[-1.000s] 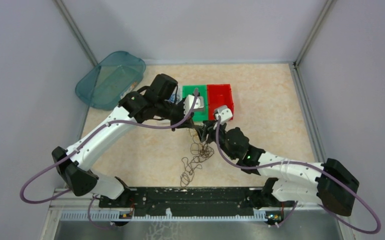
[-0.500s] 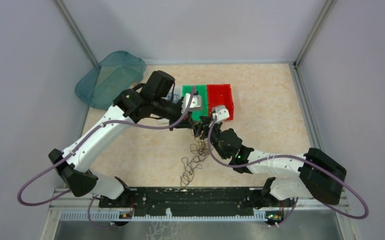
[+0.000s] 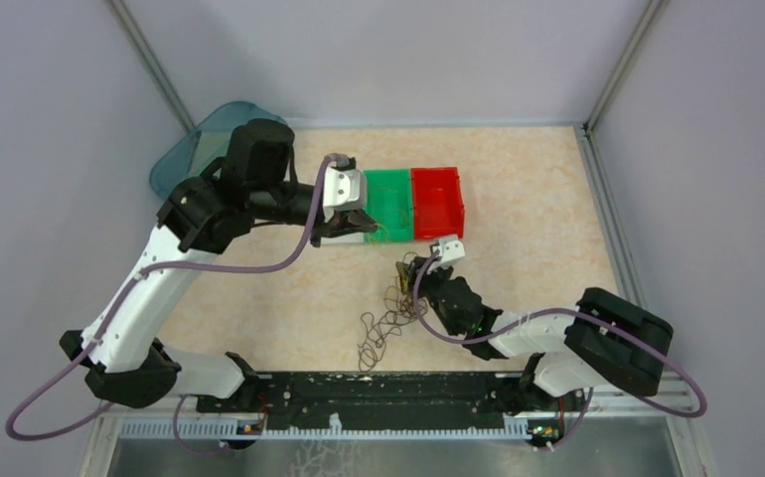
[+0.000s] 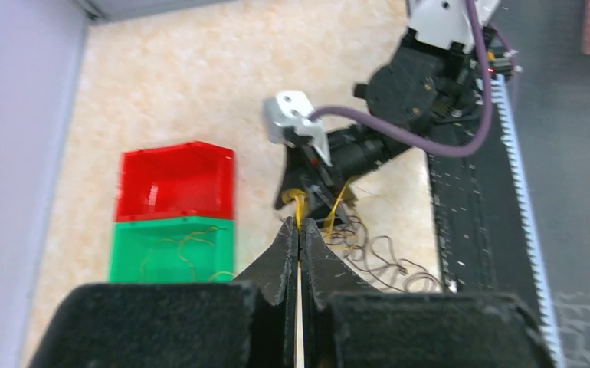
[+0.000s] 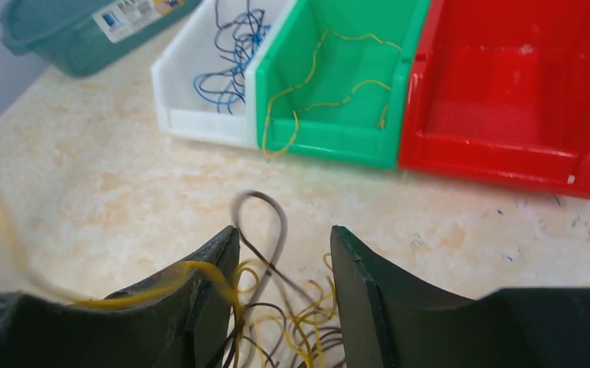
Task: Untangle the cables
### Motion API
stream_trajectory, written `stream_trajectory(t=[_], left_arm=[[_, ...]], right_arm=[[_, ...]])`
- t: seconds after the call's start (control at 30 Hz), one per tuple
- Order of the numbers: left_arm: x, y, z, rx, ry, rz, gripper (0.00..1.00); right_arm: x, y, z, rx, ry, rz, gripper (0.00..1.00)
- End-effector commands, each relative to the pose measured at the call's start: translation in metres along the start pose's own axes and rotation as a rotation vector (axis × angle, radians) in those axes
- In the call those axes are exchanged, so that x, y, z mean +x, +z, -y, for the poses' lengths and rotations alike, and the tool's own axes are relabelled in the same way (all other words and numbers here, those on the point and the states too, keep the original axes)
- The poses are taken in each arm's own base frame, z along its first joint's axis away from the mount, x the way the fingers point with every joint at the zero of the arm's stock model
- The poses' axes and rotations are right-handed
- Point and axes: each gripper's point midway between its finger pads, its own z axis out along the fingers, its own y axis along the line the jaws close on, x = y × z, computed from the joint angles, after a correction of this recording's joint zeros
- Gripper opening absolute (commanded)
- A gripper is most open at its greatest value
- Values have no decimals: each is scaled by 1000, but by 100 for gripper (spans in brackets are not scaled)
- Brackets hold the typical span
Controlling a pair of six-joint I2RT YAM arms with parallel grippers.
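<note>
A tangle of dark brown and yellow cables lies on the table in front of the bins. My right gripper is low over its far end, open, fingers either side of the strands, gripping nothing. My left gripper is shut on a yellow cable that runs from its tips down to the tangle. In the top view the left gripper hangs beside the green bin. That yellow strand crosses the right gripper's left finger, blurred. Loose yellow cables lie in the green bin, blue ones in the white bin.
Three bins stand in a row: white, green, red. A teal tub leans at the back left, partly behind the left arm. The black base rail runs along the near edge.
The left arm has swung back and to the left, away from the tangle, staying shut. The right gripper has dropped nearer onto the tangle, and its elbow has moved left.
</note>
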Motion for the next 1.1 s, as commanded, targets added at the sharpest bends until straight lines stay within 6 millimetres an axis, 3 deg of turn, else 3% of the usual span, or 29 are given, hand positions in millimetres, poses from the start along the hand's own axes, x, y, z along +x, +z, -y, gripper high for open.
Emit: stream_trajectory(t=[0.0, 0.33, 0.57, 0.7, 0.83, 1.07], left_arm=[[-46, -23, -25, -168, 132, 112, 0], [-104, -63, -78, -476, 291, 201, 1], [-151, -107, -109, -735, 380, 319, 1], [-177, -144, -128, -939, 354, 428, 1], [-194, -169, -131, -1037, 364, 502, 0], [-208, -182, -126, -1058, 378, 576, 0]], right_arm=[[12, -2, 6, 27, 55, -2, 49], [38, -11, 19, 54, 66, -63, 48], [53, -19, 26, 58, 90, -95, 48], [57, -21, 26, 54, 109, -107, 48], [59, -23, 27, 56, 126, -103, 48], [69, -29, 31, 54, 154, -121, 45]])
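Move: The yellow cable is already pinched in the left gripper; the cable tangle it comes from hangs about 7 cm ahead of that gripper, 7 cm to its right and some 34 cm below. The green bin is roughly 31 cm ahead, 3 cm right and 36 cm down, with the white bin about 12 cm to the left of the green one. From the right gripper the tangle lies straight below, about 8 cm down and 1 cm back. Keep the left fingers shut on the yellow cable and pull it high and away from the tangle: up about 25 cm, with some forward and a little left, swinging the fingers from down-right to point forward-right and upward. Meanwhile sink the right gripper about 8 cm, drifting right, its half-open fingers staying around the tangle. ##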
